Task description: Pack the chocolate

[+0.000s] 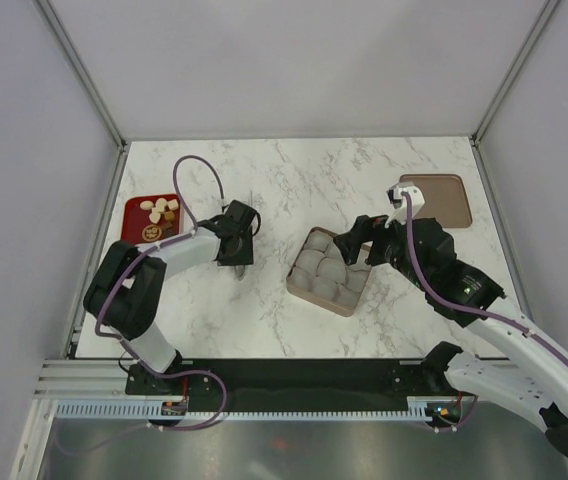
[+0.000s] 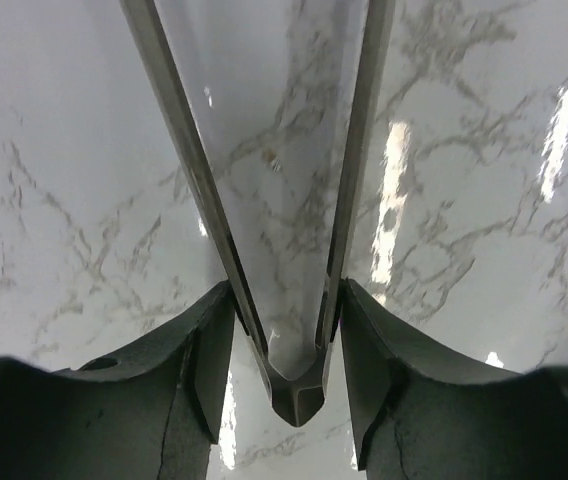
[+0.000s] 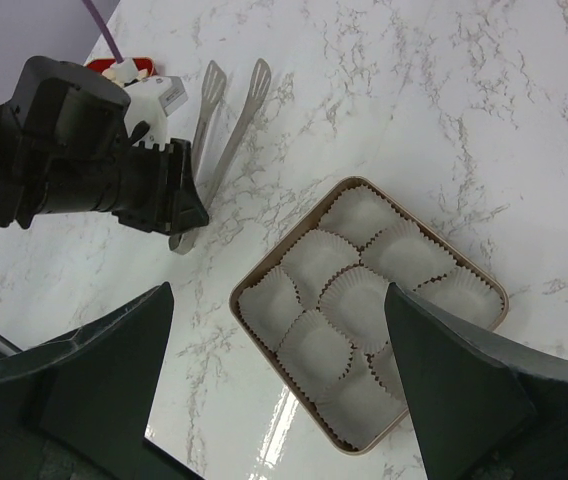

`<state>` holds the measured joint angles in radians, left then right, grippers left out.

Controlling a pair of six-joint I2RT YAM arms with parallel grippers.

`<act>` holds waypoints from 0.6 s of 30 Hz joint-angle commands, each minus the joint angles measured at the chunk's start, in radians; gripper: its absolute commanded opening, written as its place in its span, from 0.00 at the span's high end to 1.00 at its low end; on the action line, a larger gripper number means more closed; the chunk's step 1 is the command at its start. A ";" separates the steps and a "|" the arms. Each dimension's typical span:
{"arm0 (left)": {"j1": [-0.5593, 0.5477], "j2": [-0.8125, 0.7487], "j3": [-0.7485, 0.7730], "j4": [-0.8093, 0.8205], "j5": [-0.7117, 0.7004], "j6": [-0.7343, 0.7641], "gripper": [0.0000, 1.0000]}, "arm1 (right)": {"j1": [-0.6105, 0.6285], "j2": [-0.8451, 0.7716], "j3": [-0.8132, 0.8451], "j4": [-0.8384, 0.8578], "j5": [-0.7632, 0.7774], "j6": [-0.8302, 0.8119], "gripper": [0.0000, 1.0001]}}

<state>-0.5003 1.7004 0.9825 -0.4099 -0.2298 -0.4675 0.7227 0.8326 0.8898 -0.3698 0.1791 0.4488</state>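
Note:
The chocolate (image 1: 160, 214), small pale and brown pieces, lies in a red tray (image 1: 134, 205) at the left. In the right wrist view only the tray's corner (image 3: 124, 67) shows. My left gripper (image 1: 234, 250) (image 2: 286, 300) is opening around the hinge end of metal tongs (image 2: 299, 390) (image 3: 229, 110), whose two arms lie out over the marble. The square tan box (image 1: 294, 270) (image 3: 232, 298) sits mid-table, filled with several empty white paper cups (image 3: 359, 300). My right gripper (image 1: 359, 240) (image 3: 279, 295) hangs open above the box, holding nothing.
The box's brown lid (image 1: 434, 198) lies at the back right of the marble table (image 1: 294, 170). Grey walls and metal posts enclose the table on three sides. The left arm's body (image 3: 74, 150) stands between the box and the red tray.

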 commanded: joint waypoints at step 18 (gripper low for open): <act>-0.004 0.071 0.024 -0.006 -0.106 -0.108 0.10 | -0.002 -0.038 -0.011 0.006 -0.040 0.034 0.05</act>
<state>-0.5117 1.7138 0.9924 -0.4343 -0.2626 -0.5354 0.7227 0.8093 0.8753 -0.3779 0.1352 0.4828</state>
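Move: The tongs are still squeezed between my left fingers near their hinge, their middle about 7 cm ahead of my hand and barely lower. From that hand, the red chocolate tray lies some 21 cm left and 8 cm ahead. The packing box is about 21 cm to its right and 3 cm back, also at table level. From my right hand, the tongs' middle is roughly 15 cm ahead, 29 cm left and 26 cm below. I open my left fingers from half to nearly full width, letting the squeezed tong legs spread. As they part, the hand finishes its pull about 2 cm back towards my base, then creeps forward by the same amount, staying low over the table with hardly any turn. By then the right-hand pad has come free of its leg. ##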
